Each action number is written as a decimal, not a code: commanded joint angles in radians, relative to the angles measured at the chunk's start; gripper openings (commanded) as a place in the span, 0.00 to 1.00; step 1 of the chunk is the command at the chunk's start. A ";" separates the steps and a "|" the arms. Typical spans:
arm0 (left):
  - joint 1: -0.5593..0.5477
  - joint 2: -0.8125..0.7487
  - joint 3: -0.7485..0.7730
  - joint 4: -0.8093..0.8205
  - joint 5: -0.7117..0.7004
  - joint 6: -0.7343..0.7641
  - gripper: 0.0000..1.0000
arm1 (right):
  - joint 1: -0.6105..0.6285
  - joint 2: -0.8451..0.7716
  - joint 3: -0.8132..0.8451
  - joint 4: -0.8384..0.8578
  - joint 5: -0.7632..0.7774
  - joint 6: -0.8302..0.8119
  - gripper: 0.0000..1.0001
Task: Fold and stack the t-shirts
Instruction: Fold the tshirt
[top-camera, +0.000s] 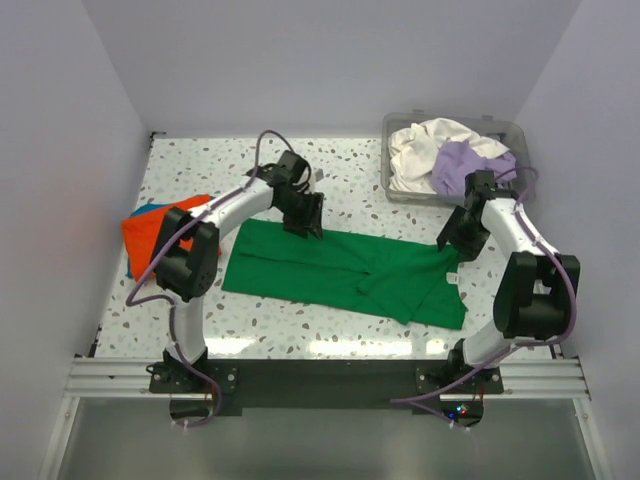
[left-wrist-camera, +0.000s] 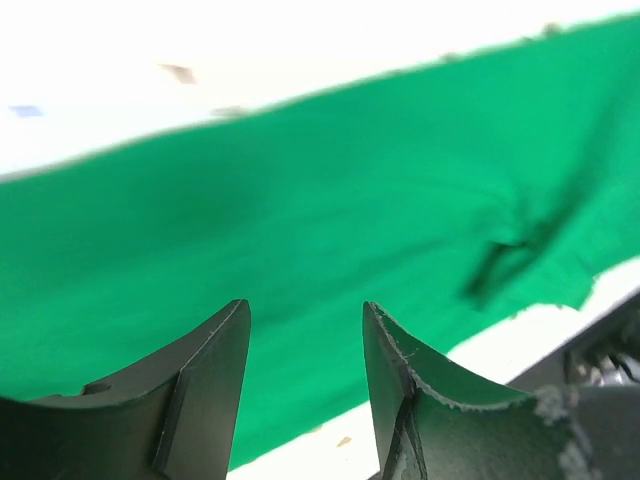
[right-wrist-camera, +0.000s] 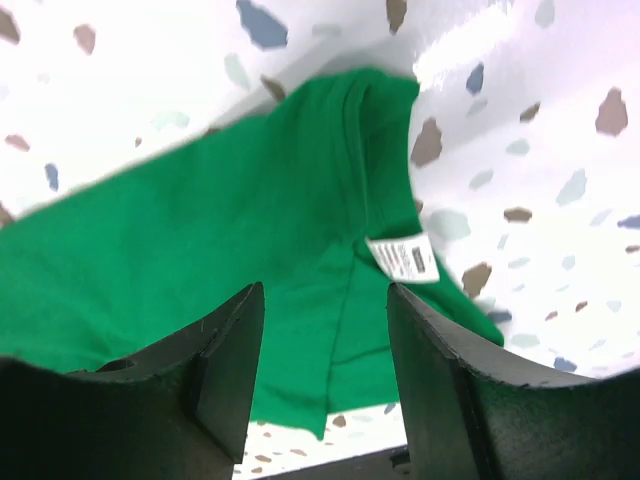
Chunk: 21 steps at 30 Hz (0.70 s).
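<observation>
A bright green t-shirt (top-camera: 340, 270) lies folded lengthwise across the middle of the table. My left gripper (top-camera: 305, 215) hovers over its back edge, a little left of the middle, open, with only green cloth (left-wrist-camera: 330, 210) below and nothing between the fingers. At the shirt's right end my right gripper (top-camera: 455, 232) is open above the collar corner, where a white label (right-wrist-camera: 403, 258) shows on the green cloth (right-wrist-camera: 200, 260). An orange t-shirt (top-camera: 150, 235) lies folded on a blue one at the table's left edge. White (top-camera: 425, 145) and lavender (top-camera: 462, 165) t-shirts sit crumpled in the bin.
A clear plastic bin (top-camera: 400, 185) stands at the back right corner, just behind my right arm. White walls close in the speckled table (top-camera: 200, 310) on the left, back and right. The arm bases sit on a rail at the near edge.
</observation>
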 joint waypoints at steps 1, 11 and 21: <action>0.100 -0.056 -0.047 0.017 -0.058 0.052 0.54 | -0.029 0.045 0.047 0.088 0.040 -0.041 0.56; 0.209 -0.020 -0.092 0.107 -0.075 0.081 0.54 | -0.067 0.177 0.045 0.215 0.035 -0.025 0.45; 0.286 0.069 -0.193 0.234 -0.107 0.069 0.52 | -0.070 0.276 0.070 0.197 0.133 -0.031 0.11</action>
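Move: My right hand hovers open near the green t-shirt's far right corner, which lies about 4 cm ahead, 4 cm to the right and 7 cm down. The white tag is some 3 cm back and 3 cm right of this hand, the laundry bin about 25 cm ahead and 4 cm right. For my left hand, the far left corner is roughly 17 cm left, 6 cm ahead and 7 cm down; the orange t-shirt is about 34 cm left and 3 cm ahead. I lower my right hand about 6 cm onto the green t-shirt's far right corner, easing forward and right as I go, and close its fingers to pinch the cloth just inside that corner. Meanwhile I sweep my left hand, fingers staying open, some 11 cm left along the far edge towards the other corner, also going forward and down and turning roughly 15 degrees counter-clockwise. ##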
